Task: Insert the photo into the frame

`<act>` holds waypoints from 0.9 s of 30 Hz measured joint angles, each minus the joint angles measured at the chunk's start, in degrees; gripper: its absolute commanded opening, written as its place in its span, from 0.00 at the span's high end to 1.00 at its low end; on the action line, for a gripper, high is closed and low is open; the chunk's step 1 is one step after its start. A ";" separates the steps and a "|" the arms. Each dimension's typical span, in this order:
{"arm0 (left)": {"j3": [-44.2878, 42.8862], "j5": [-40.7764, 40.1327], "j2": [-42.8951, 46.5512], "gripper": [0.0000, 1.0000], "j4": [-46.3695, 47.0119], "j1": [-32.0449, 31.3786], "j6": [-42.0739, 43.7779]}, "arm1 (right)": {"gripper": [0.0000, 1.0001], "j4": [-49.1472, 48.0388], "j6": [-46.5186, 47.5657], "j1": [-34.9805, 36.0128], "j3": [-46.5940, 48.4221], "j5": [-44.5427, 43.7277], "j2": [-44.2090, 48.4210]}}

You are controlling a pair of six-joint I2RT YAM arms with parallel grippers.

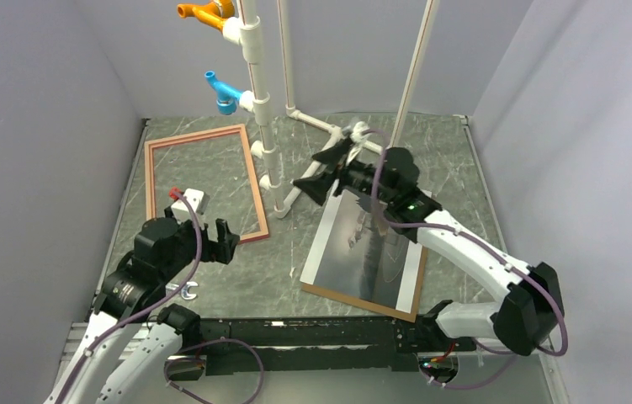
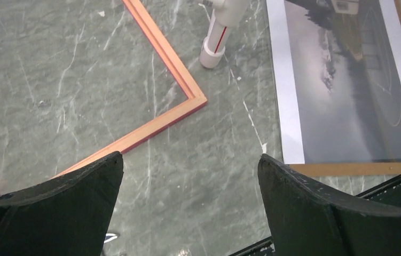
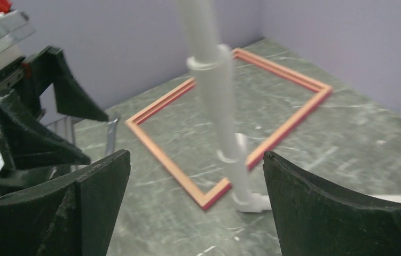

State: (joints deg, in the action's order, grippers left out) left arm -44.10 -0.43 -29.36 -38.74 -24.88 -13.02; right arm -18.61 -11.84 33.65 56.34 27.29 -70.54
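The frame, a thin salmon-red rectangle, lies flat at the back left of the table with nothing inside it; its near corner shows in the left wrist view, and its border in the right wrist view. The photo, a dark cloudy landscape with white bands, lies face up on a brown backing board right of centre, also seen as the photo. My left gripper hovers open over the frame's near right corner. My right gripper is open above the photo's far end, holding nothing.
A white PVC pipe stand rises between frame and photo, carrying an orange fitting and a blue fitting; its foot sits beside the frame corner. A small metal piece lies near the left arm's base. Grey walls enclose the table.
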 measured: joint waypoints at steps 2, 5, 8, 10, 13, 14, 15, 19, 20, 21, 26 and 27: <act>0.72 -0.52 1.90 0.01 -1.90 -0.02 -0.02 | 0.04 0.13 1.16 3.91 0.66 0.13 -2.19; 0.72 -2.34 3.02 0.01 -2.56 -0.09 0.04 | 0.04 0.15 2.29 7.87 2.80 -0.04 -6.34; 1.31 -3.80 2.45 0.01 -2.12 -0.07 0.52 | 0.04 0.04 2.58 9.33 5.44 -1.79 -10.14; 2.19 -4.39 1.90 0.01 -1.86 -0.07 0.94 | 0.05 0.07 2.56 9.51 7.37 -3.54 -12.28; 2.43 -4.79 -0.57 0.01 -2.23 -0.07 1.81 | 0.07 0.09 2.40 9.53 10.19 -6.93 -14.84; 2.43 -5.01 -1.49 0.01 -2.25 -0.07 1.92 | 0.08 0.11 2.25 9.53 10.95 -8.09 -15.54; 2.43 -5.09 -2.23 0.01 -2.25 -0.07 2.05 | 0.08 0.11 2.21 9.53 11.52 -9.14 -16.11; 2.49 -5.14 -3.74 0.01 -2.23 -0.07 2.71 | 0.09 0.52 2.27 9.84 11.91 -11.89 -16.85; 2.54 -5.14 -3.80 0.01 -2.27 -0.07 2.84 | 0.09 0.57 2.29 10.05 11.82 -12.28 -16.85; 2.62 -5.16 -3.78 0.01 -2.23 -0.07 2.84 | 0.09 0.48 2.38 10.36 11.69 -12.72 -16.85; 2.67 -5.49 -3.32 0.01 -2.23 -0.07 2.84 | 0.11 0.22 2.86 12.07 9.14 -14.03 -16.46; 2.67 -5.51 -3.08 0.01 -2.21 -0.07 2.84 | 0.12 0.35 2.99 12.46 8.76 -14.36 -16.46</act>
State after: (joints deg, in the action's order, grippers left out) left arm -41.43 -5.93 -32.45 -40.95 -24.95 -10.17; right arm -18.26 -8.84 46.11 65.10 12.93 -87.00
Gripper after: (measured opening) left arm 0.994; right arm 0.912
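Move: From the right hand, the frame's middle lies about 19 cm ahead, 32 cm to the left and 33 cm below; its near right corner is roughly 5 cm ahead and 12 cm left. The white post's foot stands some 12 cm ahead and 8 cm left, the photo about 3 cm ahead and 16 cm right. From the left hand, the frame's middle is some 29 cm ahead, 10 cm left and 22 cm below; the wrench is 2 cm back, 14 cm left. Right hand sweeps some 9 cm left, then sinks towards the frame's near corner; left sinks about 4 cm, both open. ##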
